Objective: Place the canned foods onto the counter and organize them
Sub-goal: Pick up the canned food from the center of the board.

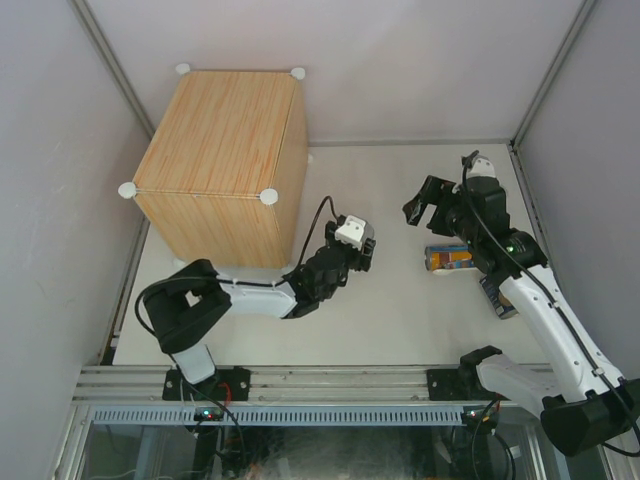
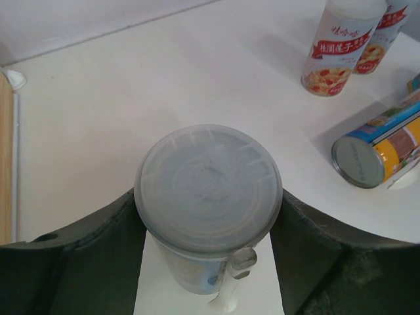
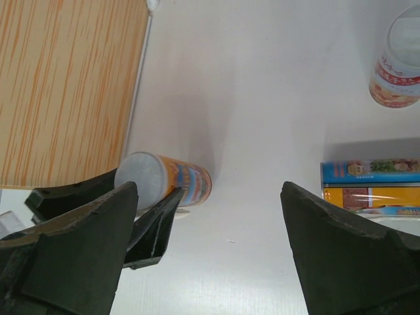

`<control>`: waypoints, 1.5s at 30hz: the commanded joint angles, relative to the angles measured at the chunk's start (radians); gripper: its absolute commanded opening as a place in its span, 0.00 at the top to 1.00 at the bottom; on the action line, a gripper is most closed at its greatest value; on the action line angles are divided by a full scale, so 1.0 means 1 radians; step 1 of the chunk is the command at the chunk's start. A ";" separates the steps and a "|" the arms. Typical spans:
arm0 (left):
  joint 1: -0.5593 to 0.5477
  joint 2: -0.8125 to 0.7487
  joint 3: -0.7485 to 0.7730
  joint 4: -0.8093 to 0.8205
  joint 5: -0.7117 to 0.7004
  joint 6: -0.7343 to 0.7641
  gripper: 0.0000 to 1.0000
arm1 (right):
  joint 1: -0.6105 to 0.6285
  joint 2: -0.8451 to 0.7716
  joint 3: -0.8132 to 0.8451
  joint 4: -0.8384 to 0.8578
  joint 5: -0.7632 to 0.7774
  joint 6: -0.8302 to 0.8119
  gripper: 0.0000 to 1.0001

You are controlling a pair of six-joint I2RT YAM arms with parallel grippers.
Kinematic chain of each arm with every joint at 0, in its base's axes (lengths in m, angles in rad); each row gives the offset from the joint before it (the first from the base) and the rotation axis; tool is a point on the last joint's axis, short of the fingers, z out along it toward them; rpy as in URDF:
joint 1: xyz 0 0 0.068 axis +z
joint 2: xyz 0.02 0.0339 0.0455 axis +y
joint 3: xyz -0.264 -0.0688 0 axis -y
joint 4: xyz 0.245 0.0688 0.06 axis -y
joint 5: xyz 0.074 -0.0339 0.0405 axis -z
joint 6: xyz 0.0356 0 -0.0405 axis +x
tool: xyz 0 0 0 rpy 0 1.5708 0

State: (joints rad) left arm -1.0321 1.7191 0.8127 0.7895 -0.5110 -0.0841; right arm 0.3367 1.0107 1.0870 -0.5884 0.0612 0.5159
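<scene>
A tall blue-orange can [image 2: 209,187] with a translucent lid and a white spoon on its side is upright between the jaws of my left gripper [image 2: 209,197], which is shut on it just below the lid. The right wrist view shows this can [image 3: 180,177] close beside the wood-grain counter [image 3: 65,85], its base clear of the tabletop. My right gripper [image 3: 209,193] hangs open and empty above the table, to the right [image 1: 425,205]. A second blue-orange can [image 1: 450,258] lies on its side beneath the right arm. Two white-red cans [image 2: 338,46] stand further back. The counter's top [image 1: 220,130] is bare.
Grey walls and a metal frame close in the white table. A flat tin [image 1: 498,298] shows partly under the right forearm. The left arm [image 1: 250,295] stretches along the counter's front face.
</scene>
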 commanded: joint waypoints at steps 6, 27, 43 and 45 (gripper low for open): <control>-0.022 -0.231 0.060 -0.036 0.020 0.041 1.00 | -0.041 -0.005 0.001 0.062 -0.011 0.016 0.11; -0.064 -0.596 0.260 -0.497 -0.135 0.127 1.00 | -0.061 0.033 0.026 0.132 -0.022 0.050 0.12; -0.056 -0.645 0.473 -0.626 -0.252 0.252 1.00 | -0.006 0.028 0.033 0.109 0.029 0.056 0.13; -0.052 -0.653 0.497 -0.632 -0.271 0.267 1.00 | -0.001 0.026 0.034 0.109 0.034 0.057 0.13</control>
State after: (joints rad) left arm -1.0901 1.1439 1.1687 0.0402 -0.7212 0.1108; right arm 0.3214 1.0512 1.0870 -0.5091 0.0742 0.5579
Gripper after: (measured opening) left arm 0.709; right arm 0.876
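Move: The left hand already holds the standing can; the likely place for it, the top of the wooden cabinet, has its middle about 30 cm to the hand's left, 14 cm ahead and 14 cm higher. The lying orange can is some 24 cm to this hand's right and 3 cm ahead, about 10 cm below it, and the nearer white-lidded can stands about 26 cm right and 12 cm ahead. From the right hand the cabinet top lies roughly 47 cm left, 16 cm ahead and near its own height. The left arm carries the gripped can steeply up by about 24 cm, at first also drawing back some 4 cm, then swinging left by about 10 cm in all, towards the cabinet and past the level of its top, near its front right corner. The fingers keep their hold around the can throughout, while late in the climb the wrist tips the fingertips up about 10 degrees and turns slightly counter-clockwise. ##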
